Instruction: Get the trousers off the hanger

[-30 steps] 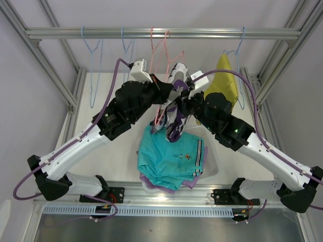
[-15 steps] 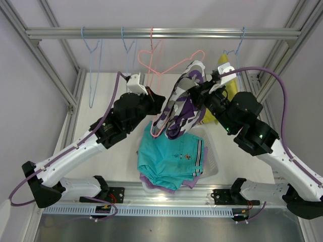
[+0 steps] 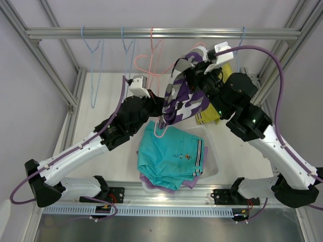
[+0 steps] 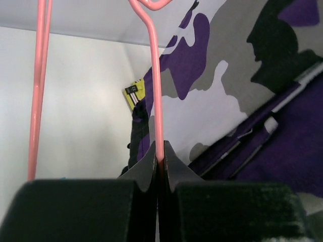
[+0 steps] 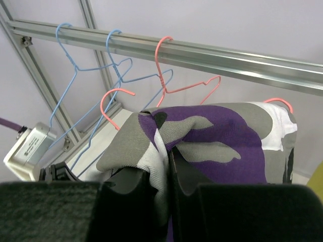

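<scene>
The purple-grey-white camouflage trousers (image 3: 182,98) hang in the air over the table's middle, draped on a pink wire hanger (image 3: 151,59) that is off the rail and tilted. My left gripper (image 3: 159,119) is shut on the hanger's lower wire; in the left wrist view that wire (image 4: 156,96) runs straight up from the pinched jaws (image 4: 159,158), with the trousers (image 4: 227,85) just right of it. My right gripper (image 3: 196,70) is shut on a fold of the trousers (image 5: 222,128) at their upper end, cloth bunched between its jaws (image 5: 167,151).
Teal trousers (image 3: 169,154) lie on top of lilac ones (image 3: 151,181) in a clear basket (image 3: 213,169) at the near edge. Mustard yellow trousers (image 3: 208,117) hang behind my right arm. Blue hangers (image 3: 94,53) and another pink hanger (image 3: 152,38) hang on the rail (image 3: 60,33).
My right gripper has risen and swung back to the right, drawing the camouflage trousers up along the hanger. The left gripper has kept its hold on the hanger and sunk slightly.
</scene>
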Controlling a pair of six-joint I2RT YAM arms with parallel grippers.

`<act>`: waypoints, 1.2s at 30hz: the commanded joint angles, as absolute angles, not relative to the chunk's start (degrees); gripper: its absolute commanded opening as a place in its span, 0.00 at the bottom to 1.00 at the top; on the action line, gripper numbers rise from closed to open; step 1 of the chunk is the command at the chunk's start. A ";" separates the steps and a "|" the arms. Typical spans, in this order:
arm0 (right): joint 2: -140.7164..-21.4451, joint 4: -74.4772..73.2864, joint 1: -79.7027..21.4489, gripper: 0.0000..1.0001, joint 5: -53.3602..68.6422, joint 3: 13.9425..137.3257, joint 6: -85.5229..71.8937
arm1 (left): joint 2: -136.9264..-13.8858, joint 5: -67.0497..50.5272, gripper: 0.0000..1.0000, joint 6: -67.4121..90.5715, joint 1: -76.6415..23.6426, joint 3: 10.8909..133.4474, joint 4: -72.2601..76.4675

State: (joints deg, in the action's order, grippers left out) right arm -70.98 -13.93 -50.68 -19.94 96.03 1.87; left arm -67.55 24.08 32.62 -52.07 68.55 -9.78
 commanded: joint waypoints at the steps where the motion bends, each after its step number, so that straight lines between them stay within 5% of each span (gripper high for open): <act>1: -71.27 -1.32 -50.19 0.00 -18.46 102.83 0.26 | -68.55 26.01 0.00 29.45 -53.61 66.89 -6.51; 22: -71.64 -4.83 -55.28 0.00 -15.29 109.16 -3.69 | -77.87 30.50 0.00 27.95 -55.28 72.77 -12.57; 36: -69.70 -8.00 -56.16 0.00 -19.77 113.20 -0.26 | -71.81 29.62 0.00 22.77 -55.63 58.46 -1.24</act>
State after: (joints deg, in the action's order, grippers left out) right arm -74.32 -23.40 -55.46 -20.62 106.65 -0.23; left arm -74.19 31.09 27.16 -54.52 61.36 -4.47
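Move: The left hand holds the pink hanger, and the middle of the camouflage trousers lies about 11 cm to its right, 4 ahead and 8 above. The empty pink hanger on the rail is some 12 cm ahead, 3 to the left and 10 above; the turquoise trousers in the basket lie about 8 back, 3 right and 30 below. From the right hand, which pinches the camouflage trousers, their middle is about 4 cm ahead, straight below by 9; the yellow trousers lie about 14 ahead, 14 right and 12 below. The left hand keeps its grip on the pink hanger and draws it down about 8 cm alongside the camouflage trousers, first easing a couple of centimetres forward and then partly back, while the wrist rolls some 10 degrees, left side rising. The right hand keeps the trousers pinched high up against that pull, dipping briefly forward and left before drawing back past its start, to finish about 2.5 cm back, 2 left and 2 higher. ##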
